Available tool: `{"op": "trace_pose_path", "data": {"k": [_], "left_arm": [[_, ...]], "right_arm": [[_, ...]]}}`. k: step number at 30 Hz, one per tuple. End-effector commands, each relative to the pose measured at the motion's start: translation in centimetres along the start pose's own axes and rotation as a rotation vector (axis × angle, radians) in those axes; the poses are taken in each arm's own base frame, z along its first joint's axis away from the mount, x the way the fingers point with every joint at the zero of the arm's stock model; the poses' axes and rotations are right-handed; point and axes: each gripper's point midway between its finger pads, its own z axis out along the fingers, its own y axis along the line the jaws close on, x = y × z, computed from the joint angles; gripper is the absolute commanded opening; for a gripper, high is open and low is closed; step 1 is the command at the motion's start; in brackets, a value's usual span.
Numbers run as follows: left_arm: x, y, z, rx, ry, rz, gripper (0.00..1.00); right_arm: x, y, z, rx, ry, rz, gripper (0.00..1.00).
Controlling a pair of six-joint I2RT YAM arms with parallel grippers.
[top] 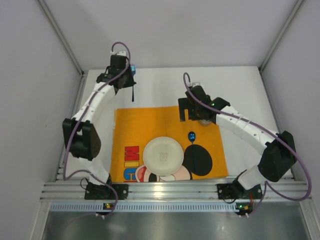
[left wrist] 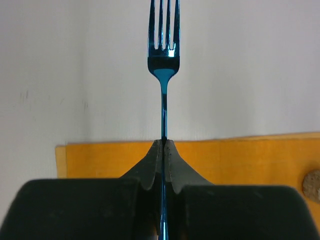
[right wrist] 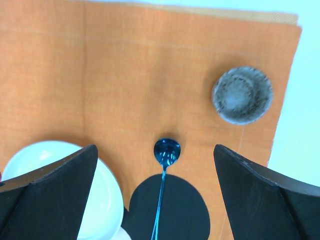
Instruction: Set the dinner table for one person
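My left gripper point(top: 129, 80) hangs over the back left of the white dinner table point(top: 240, 90). In the left wrist view the left gripper point(left wrist: 164, 142) is shut on the handle of a blue fork point(left wrist: 163, 50), whose tines point away from it. My right gripper point(right wrist: 155, 150) stands open above a blue spoon point(right wrist: 166, 152) that lies on the orange mat point(right wrist: 125, 75). From above, the right gripper point(top: 192, 114) is just behind the spoon point(top: 191, 136). A white plate point(top: 162, 156) rests on the mat point(top: 130, 125) left of the spoon.
A small grey cup point(right wrist: 242, 95) stands at the mat's far right corner, mostly hidden under the right arm in the top view. A ribbed aluminium rail point(top: 175, 192) runs along the near edge. White walls enclose the table on three sides.
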Motion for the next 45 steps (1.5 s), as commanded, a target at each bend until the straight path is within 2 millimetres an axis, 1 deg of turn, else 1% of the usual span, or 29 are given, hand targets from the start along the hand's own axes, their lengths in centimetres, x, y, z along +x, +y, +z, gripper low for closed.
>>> {"op": "trace_pose_path", "data": {"k": [1, 2, 3, 4, 5, 6, 9, 10, 12, 13, 17, 20, 21, 23, 25, 26, 27, 28, 29, 31, 32, 33, 34, 35, 37, 38, 40, 43, 45], "left_arm": [[9.0, 2.1, -3.2, 0.004, 0.177, -0.015, 0.00], [9.6, 1.9, -5.4, 0.027, 0.172, -0.043, 0.00], [11.4, 2.2, -6.0, 0.027, 0.197, -0.055, 0.00], [15.6, 3.2, -6.3, 0.008, 0.279, -0.063, 0.00], [16.2, 3.2, -7.6, 0.015, 0.269, -0.071, 0.00], [19.2, 4.2, -7.9, -0.009, 0.329, -0.083, 0.00], [21.5, 3.9, -9.5, 0.015, 0.365, -0.126, 0.00], [23.3, 3.8, -9.9, 0.010, 0.398, -0.108, 0.00], [24.6, 4.1, -10.3, -0.016, 0.412, -0.105, 0.00], [26.0, 4.3, -10.6, -0.027, 0.440, -0.096, 0.00], [28.5, 4.9, -11.1, -0.059, 0.485, -0.108, 0.00], [29.4, 4.5, -11.4, -0.064, 0.515, -0.109, 0.31], [29.4, 4.6, -11.4, -0.076, 0.513, -0.099, 0.49], [28.8, 5.2, -11.3, -0.124, 0.495, -0.087, 0.63], [27.2, 5.1, -11.2, -0.128, 0.464, -0.067, 0.72], [26.6, 5.4, -10.9, -0.154, 0.450, -0.053, 0.74], [25.0, 5.2, -10.9, -0.162, 0.423, -0.048, 0.76], [24.3, 5.4, -10.6, -0.177, 0.417, -0.032, 0.77], [23.5, 5.6, -10.5, -0.189, 0.408, -0.028, 0.77], [21.7, 5.7, -9.7, -0.190, 0.401, -0.022, 0.77], [21.1, 5.8, -9.7, -0.195, 0.401, -0.016, 0.79], [19.2, 5.5, -9.4, -0.193, 0.374, -0.011, 0.84], [18.5, 5.8, -9.9, -0.212, 0.375, 0.015, 0.88], [17.5, 5.7, -10.1, -0.213, 0.346, 0.024, 0.97], [14.8, 5.3, -10.8, -0.188, 0.253, 0.052, 0.98], [14.0, 5.2, -10.9, -0.182, 0.219, 0.058, 0.98], [13.1, 5.2, -11.4, -0.170, 0.175, 0.078, 0.98], [12.7, 5.2, -10.9, -0.173, 0.164, 0.080, 0.98], [12.8, 5.3, -10.8, -0.184, 0.173, 0.071, 0.98]], "right_arm": [[-5.3, -1.3, -2.3, 0.010, -0.148, 0.029, 1.00], [-5.8, -1.8, -2.6, 0.002, -0.157, 0.041, 1.00], [-6.0, -1.9, -2.9, -0.005, -0.162, 0.047, 1.00], [-6.0, -2.0, -3.0, -0.009, -0.162, 0.051, 1.00], [-6.0, -2.2, -3.3, -0.011, -0.169, 0.054, 1.00], [-5.6, -2.4, -3.2, -0.011, -0.161, 0.051, 1.00], [-4.6, -2.8, -3.6, -0.015, -0.149, 0.047, 1.00], [-4.3, -3.0, -3.6, -0.016, -0.147, 0.049, 1.00], [-3.6, -3.3, -3.8, -0.016, -0.143, 0.052, 1.00], [-3.3, -3.4, -3.9, -0.011, -0.139, 0.057, 1.00], [-3.0, -4.3, -4.7, -0.001, -0.150, 0.081, 1.00], [-2.7, -4.9, -4.9, 0.013, -0.151, 0.087, 1.00], [-2.5, -5.0, -4.7, 0.016, -0.144, 0.085, 1.00], [-1.9, -5.3, -4.0, 0.025, -0.121, 0.090, 1.00], [-0.9, -5.7, -2.9, 0.020, -0.072, 0.124, 1.00], [-0.5, -6.9, -1.9, 0.040, -0.039, 0.156, 1.00], [-0.4, -7.3, -1.4, 0.043, -0.025, 0.185, 1.00], [-0.2, -7.5, -1.0, 0.032, -0.007, 0.208, 1.00], [-0.3, -8.7, -0.4, 0.047, 0.007, 0.246, 1.00], [-0.7, -9.2, -0.2, 0.033, 0.005, 0.276, 1.00], [-1.7, -9.7, -0.7, 0.028, -0.022, 0.286, 1.00], [-2.7, -9.9, -1.2, 0.014, -0.054, 0.275, 1.00], [-3.7, -9.3, -1.9, -0.029, -0.081, 0.268, 1.00], [-5.6, -9.1, -3.8, -0.059, -0.152, 0.255, 1.00], [-7.7, -9.1, -5.9, -0.078, -0.238, 0.234, 1.00], [-8.7, -8.9, -7.9, -0.095, -0.299, 0.227, 1.00], [-9.2, -8.8, -9.4, -0.119, -0.353, 0.214, 1.00], [-7.4, -7.6, -10.5, -0.202, -0.361, 0.207, 1.00], [-5.3, -7.3, -10.4, -0.229, -0.326, 0.223, 1.00]]}}
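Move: The left hand still holds the blue fork in the air. Its place on the orange mat, over the printed letters left of the plate, lies about 27 cm back, straight in line and 18 cm below. The plate's middle is some 30 cm back and 14 cm right of that hand; the spoon is about 28 cm back and 30 cm right. From the open right hand, the fork's place lies roughly 29 cm left, 9 cm back and 13 cm lower. Back towards its base, then down too, the left hand carries the fork some 27 cm to the mat left of the plate, tipping its fingers about 30 degrees further down, and opens wide to let go there. It then withdraws forward and up, about 10 cm each. The empty, open right hand shifts roughly 10 cm right, dips briefly, then rises clear of the mat. ##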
